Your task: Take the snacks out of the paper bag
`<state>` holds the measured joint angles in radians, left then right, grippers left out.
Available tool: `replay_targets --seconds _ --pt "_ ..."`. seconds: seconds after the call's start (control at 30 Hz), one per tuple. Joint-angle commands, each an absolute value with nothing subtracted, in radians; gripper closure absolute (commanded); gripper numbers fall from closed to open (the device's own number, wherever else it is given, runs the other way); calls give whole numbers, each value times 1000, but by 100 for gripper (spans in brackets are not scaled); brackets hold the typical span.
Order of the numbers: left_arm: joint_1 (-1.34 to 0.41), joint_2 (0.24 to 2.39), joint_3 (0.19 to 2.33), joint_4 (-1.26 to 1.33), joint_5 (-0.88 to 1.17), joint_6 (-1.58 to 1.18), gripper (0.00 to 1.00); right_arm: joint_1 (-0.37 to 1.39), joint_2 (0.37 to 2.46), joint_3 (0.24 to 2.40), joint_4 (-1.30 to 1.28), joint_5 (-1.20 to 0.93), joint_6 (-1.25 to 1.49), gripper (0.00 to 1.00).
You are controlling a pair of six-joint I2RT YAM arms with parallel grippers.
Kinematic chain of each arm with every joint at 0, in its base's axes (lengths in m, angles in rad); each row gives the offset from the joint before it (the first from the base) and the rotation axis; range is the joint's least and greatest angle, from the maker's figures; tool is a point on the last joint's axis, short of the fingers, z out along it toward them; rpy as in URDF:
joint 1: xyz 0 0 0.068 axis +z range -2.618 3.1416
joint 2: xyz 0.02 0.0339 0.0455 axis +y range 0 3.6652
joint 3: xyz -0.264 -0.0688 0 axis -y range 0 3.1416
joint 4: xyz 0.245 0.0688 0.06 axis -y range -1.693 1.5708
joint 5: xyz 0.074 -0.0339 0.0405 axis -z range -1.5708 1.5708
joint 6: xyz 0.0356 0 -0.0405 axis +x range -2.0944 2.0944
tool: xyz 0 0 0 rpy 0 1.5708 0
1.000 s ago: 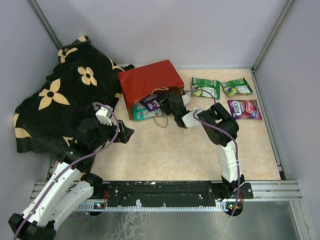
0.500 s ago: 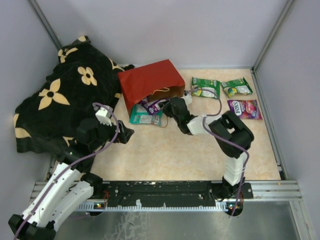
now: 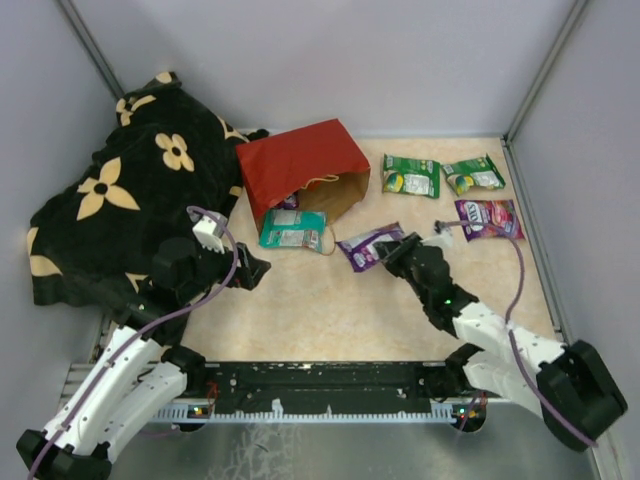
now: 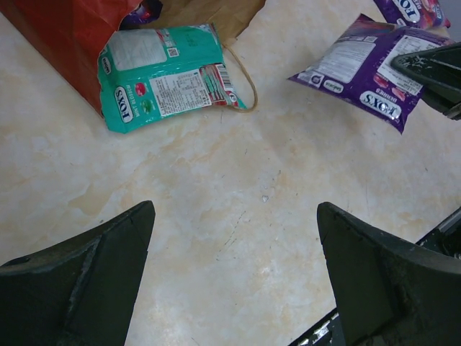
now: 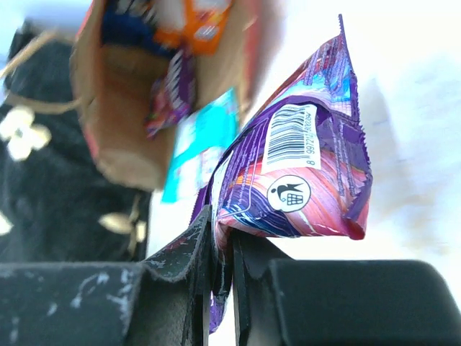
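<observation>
The red paper bag (image 3: pixel 300 165) lies on its side, its brown mouth facing right-front; it also shows in the right wrist view (image 5: pixel 130 108) with an orange packet (image 5: pixel 194 18) and a purple one (image 5: pixel 169 90) inside. A teal packet (image 3: pixel 290 229) lies at the bag's mouth, seen too in the left wrist view (image 4: pixel 162 72). My right gripper (image 3: pixel 393 254) is shut on a purple packet (image 3: pixel 368 246), held out in front of the bag (image 5: pixel 302 173). My left gripper (image 3: pixel 250 268) is open and empty, near the teal packet. Two green packets (image 3: pixel 411 175) (image 3: pixel 473 175) and a pink-purple one (image 3: pixel 489 217) lie at right.
A black flower-patterned blanket (image 3: pixel 120 200) is heaped at the back left, against the bag. Grey walls enclose the table on three sides. The bag's cord handle (image 4: pixel 245 79) loops on the table beside the teal packet.
My right arm has pulled back and right from the bag's mouth, drawing the purple packet out with it. The teal packet is now more exposed. The left arm has not moved.
</observation>
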<state>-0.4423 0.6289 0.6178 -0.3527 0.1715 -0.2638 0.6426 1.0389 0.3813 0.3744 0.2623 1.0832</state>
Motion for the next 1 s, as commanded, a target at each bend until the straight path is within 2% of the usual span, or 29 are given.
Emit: replay_targets --seconds 0.0,0.1,0.23,0.43,0.67,0.73,0.8,0.83,0.97 --pt "-440 634 604 -342 211 -252 0 421 888 291 283 228 1064 88" --pt "-440 644 605 -342 220 -249 0 260 899 270 310 130 1037 89" --pt "-439 650 606 -344 219 -248 0 123 1070 293 450 17 1039 89" --pt "-439 655 606 -348 206 -250 0 100 1371 396 630 29 1112 88" --pt "-439 657 606 -351 193 -249 0 101 1550 433 799 160 1228 78" --pt "-440 661 606 -351 195 -250 0 101 1584 455 816 162 1241 64" --pt "-440 667 606 -351 199 -249 0 101 1602 479 813 133 1244 39" --pt "-440 671 607 -352 200 -250 0 106 1600 487 802 124 1243 32" --pt "-439 677 609 -354 203 -249 0 187 1467 511 588 266 1210 10"
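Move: The right hand already grips the purple snack pouch. The bare table spot for it is about 10 cm ahead, 9 cm to the right and 11 cm below. At table height, the nearer green pouch lies some 22 cm ahead and 8 cm right, and the pink pouch about 11 cm ahead and 27 cm right. From the idle left hand the spot is roughly 17 cm ahead, 38 cm right and 16 cm down. The right hand swings the purple pouch about 14 cm right, sinking roughly 10 cm, then forward, and lets go. ##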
